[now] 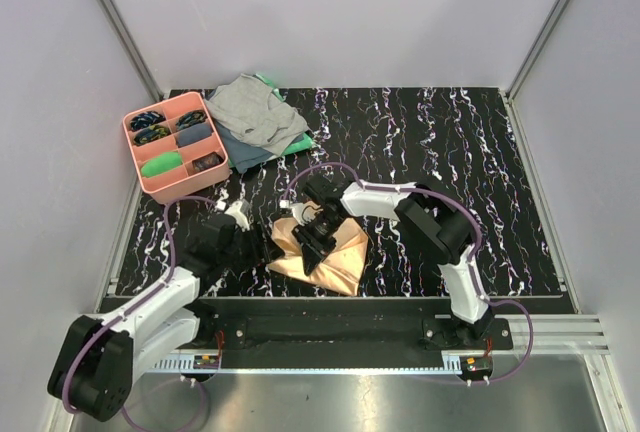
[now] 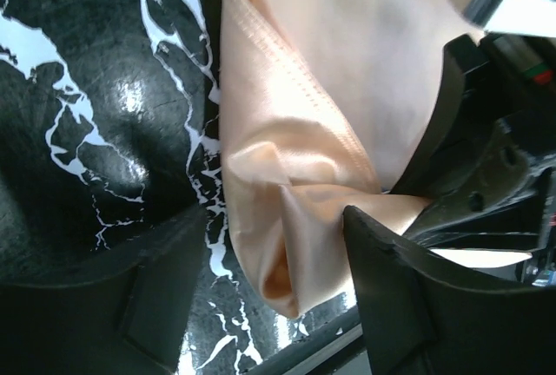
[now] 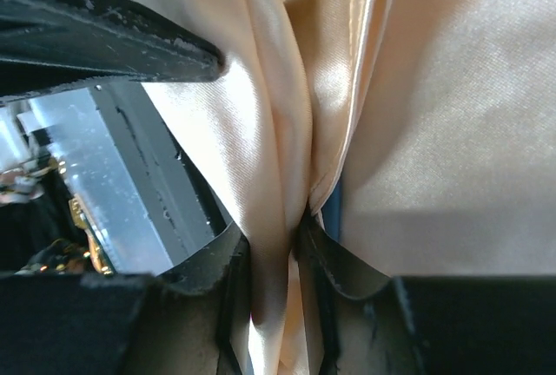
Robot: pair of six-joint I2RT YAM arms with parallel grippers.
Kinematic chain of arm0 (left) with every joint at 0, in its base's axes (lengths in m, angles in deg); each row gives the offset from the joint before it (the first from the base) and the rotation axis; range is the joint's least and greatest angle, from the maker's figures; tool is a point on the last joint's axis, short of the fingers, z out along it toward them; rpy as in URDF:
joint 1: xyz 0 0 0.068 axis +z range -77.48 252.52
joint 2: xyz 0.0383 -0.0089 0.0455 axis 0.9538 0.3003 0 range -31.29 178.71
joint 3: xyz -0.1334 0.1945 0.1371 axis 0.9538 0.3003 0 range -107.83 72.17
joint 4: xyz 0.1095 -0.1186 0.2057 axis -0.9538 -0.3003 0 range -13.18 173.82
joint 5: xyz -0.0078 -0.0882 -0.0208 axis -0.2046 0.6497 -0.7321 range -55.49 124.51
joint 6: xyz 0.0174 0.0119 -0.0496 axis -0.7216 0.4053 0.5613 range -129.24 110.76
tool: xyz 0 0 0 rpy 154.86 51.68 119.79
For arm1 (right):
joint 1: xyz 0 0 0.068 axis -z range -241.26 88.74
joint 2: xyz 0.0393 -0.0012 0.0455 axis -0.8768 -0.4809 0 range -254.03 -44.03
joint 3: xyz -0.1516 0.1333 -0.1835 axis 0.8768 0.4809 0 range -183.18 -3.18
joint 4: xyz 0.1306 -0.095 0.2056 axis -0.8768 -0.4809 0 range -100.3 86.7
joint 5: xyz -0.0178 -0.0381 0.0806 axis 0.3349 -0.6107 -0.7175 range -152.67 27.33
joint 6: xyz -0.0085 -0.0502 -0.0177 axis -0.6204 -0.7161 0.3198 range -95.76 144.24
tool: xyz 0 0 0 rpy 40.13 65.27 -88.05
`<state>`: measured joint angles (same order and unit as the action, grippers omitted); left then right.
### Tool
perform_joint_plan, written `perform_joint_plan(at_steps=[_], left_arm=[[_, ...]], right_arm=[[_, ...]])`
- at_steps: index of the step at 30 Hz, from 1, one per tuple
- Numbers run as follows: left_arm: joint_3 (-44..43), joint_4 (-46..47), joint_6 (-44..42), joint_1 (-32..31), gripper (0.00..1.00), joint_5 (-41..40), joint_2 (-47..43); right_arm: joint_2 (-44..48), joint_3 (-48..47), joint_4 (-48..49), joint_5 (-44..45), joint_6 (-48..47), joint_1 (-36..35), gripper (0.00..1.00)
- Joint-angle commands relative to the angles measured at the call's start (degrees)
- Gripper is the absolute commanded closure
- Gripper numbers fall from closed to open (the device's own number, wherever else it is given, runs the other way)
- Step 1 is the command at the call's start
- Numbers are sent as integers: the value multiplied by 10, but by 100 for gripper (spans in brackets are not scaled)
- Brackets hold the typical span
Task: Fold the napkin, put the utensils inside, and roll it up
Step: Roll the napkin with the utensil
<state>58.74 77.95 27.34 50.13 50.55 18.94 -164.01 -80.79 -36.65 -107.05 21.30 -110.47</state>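
Note:
The peach napkin (image 1: 335, 257) lies bunched and partly rolled near the table's front edge, between both grippers. My right gripper (image 1: 316, 236) comes down on it from behind and is shut on a gathered fold of the napkin (image 3: 278, 132), which runs between its fingertips (image 3: 278, 245). My left gripper (image 1: 262, 248) is at the napkin's left end. It stands open, with the rolled end of the napkin (image 2: 295, 219) between its fingers (image 2: 391, 288). The utensils are almost wholly hidden; only a thin dark blue sliver (image 3: 334, 210) shows between folds.
A pink compartment tray (image 1: 137, 155) with small items sits at the back left. Beside it lies a grey cloth (image 1: 250, 107) on a blue-grey cloth (image 1: 240, 152) and a green cloth (image 1: 300, 144). The black front rail (image 1: 330, 304) runs just below the napkin.

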Motion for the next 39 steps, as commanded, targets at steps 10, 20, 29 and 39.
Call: perform_joint_plan(at_steps=[10,20,29,39], left_arm=[[13,89,-13,1,60,13,59],[3,74,-9,1,100,20,93],[-20,50,-16,2,100,17,115],[-56,13,-21,2,100,11,139]], right_arm=[[-87,-44,-64,-17,-40,28,66],[2,-60,-64,73,-22,41,45],[178,21,20,186,14,25,24],[329,206,195,441,-28,-155,20]])
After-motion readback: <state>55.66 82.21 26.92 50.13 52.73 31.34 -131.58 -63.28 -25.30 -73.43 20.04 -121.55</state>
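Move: The left hand stands open just above the napkin's left end, which lies about 1 cm ahead, 1 cm to its right and 2 cm below. The right hand already grips the rolled near edge; from it the napkin's left end lies some 7 cm left and 4 cm ahead at about its own height, the blue utensils about 2 cm ahead and 1 cm left at its own height, and the loose near corner roughly 11 cm right, 8 cm back and 1 cm below. The left hand sinks some 2 cm onto the napkin's left end and shuts its fingers fully, pinching the cloth and then keeping hold, while the right hand stays low in place, curls its gripped edge about 10 degrees further over and begins to open. The right hand then comes free, sweeping forward about 5 cm and rising some 9 cm above the napkin before swinging back over its starting place with the fingers wide, the wrist unwinding some 50 degrees so they point down again. ##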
